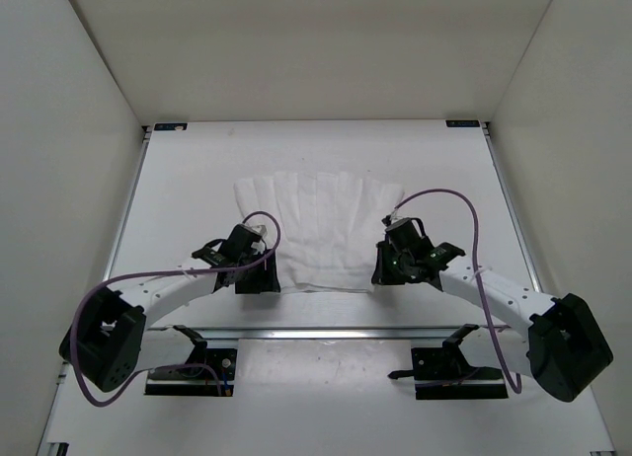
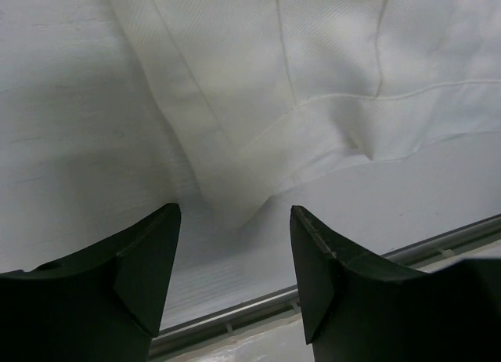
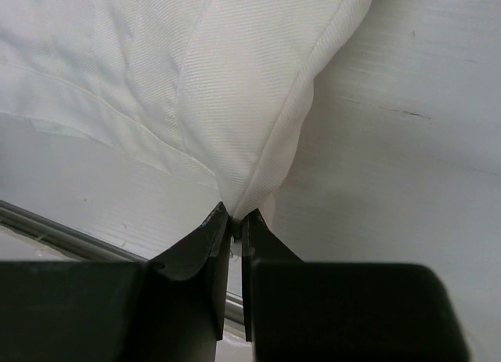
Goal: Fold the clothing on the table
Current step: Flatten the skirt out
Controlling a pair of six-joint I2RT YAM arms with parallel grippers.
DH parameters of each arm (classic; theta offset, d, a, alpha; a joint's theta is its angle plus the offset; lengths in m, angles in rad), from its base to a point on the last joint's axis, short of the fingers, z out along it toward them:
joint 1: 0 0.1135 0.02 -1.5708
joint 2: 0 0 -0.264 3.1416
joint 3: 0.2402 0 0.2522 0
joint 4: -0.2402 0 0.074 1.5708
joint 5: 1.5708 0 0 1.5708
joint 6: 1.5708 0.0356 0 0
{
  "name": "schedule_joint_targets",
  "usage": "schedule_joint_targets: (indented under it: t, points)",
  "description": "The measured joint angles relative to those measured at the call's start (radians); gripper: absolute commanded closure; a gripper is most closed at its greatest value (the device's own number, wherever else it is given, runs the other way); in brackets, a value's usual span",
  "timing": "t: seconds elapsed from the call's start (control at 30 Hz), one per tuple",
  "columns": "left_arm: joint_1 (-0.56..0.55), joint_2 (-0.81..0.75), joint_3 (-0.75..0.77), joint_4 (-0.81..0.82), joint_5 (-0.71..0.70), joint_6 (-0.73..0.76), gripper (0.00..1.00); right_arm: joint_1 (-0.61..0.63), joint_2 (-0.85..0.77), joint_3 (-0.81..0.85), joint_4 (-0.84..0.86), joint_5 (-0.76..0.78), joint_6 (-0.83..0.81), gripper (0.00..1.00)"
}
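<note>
The clothing [image 1: 321, 224], a white pleated garment fanning wider toward the back, lies flat on the table [image 1: 188, 190]. My left gripper [image 1: 259, 278] is at its near left corner. In the left wrist view the left gripper [image 2: 235, 221] is open, and the corner of the clothing [image 2: 235, 142] lies just ahead of the fingertips [image 2: 164, 229], with nothing between them. My right gripper [image 1: 385, 271] is at the near right corner. The right wrist view shows the right gripper [image 3: 235, 219] shut on the clothing [image 3: 235, 103], whose corner is pinched into a raised ridge.
A metal rail [image 1: 326, 333] runs along the table's near edge, just behind both grippers; it also shows as the rail [image 2: 438, 240] and the rail [image 3: 47, 225]. Plain white walls [image 1: 59, 101] stand on three sides. Purple cables [image 1: 464, 204] loop above the arms.
</note>
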Motion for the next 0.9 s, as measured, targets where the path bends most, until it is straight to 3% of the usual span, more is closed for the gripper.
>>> schedule_joint_targets:
  t: [0.13, 0.23, 0.37, 0.53, 0.6, 0.73, 0.8, 0.9]
  points:
    - [-0.004, -0.005, -0.011, 0.006, -0.019, -0.013, 0.33, -0.015, -0.01, -0.001, 0.009, -0.016, -0.007, 1.0]
    - [-0.003, 0.0, -0.013, 0.02, -0.038, -0.024, 0.44, -0.023, -0.026, -0.016, 0.021, -0.029, -0.016, 1.0]
    - [-0.003, 0.063, -0.002, 0.071, -0.065, -0.031, 1.0, -0.046, -0.05, -0.03, 0.03, -0.071, -0.028, 1.0]
    - [0.043, 0.14, 0.141, 0.007, -0.084, 0.022, 1.0, -0.168, -0.08, -0.008, 0.055, -0.212, -0.058, 1.0]
    - [0.11, 0.182, 0.317, -0.084, -0.105, 0.068, 1.0, -0.229, -0.03, 0.087, 0.036, -0.279, -0.077, 1.0]
    - [0.259, 0.314, 0.884, -0.228, -0.163, 0.177, 1.0, -0.273, 0.116, 0.461, 0.053, -0.342, -0.111, 1.0]
    - [0.293, 0.341, 1.118, -0.275, -0.203, 0.221, 1.0, -0.283, 0.114, 0.566, 0.117, -0.37, -0.118, 1.0]
    - [0.269, 0.262, 1.195, -0.298, -0.24, 0.271, 1.0, -0.307, 0.058, 0.573, 0.204, -0.428, -0.123, 1.0]
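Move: The skirt's near-left corner lies between the left hand's open fingers, about 2 cm ahead, 1 cm to the right and 1 cm below. The near-right corner is already pinched in the right hand, some 26 cm to the left hand's right and roughly level fore and aft. The skirt's far-left corner lies about 28 cm ahead and 9 cm left of the left hand, its far-right corner about 27 cm ahead and 8 cm right of the right hand. The skirt's near-left corner is pinched as the left hand eases about 2 cm forward and slightly down and shuts its fingers. Then, with the right hand keeping its corner, both swing fast up and forward over the skirt, the left some 33 cm up and 23 forward, the right less, both wrists tipping the fingers up towards forward. ##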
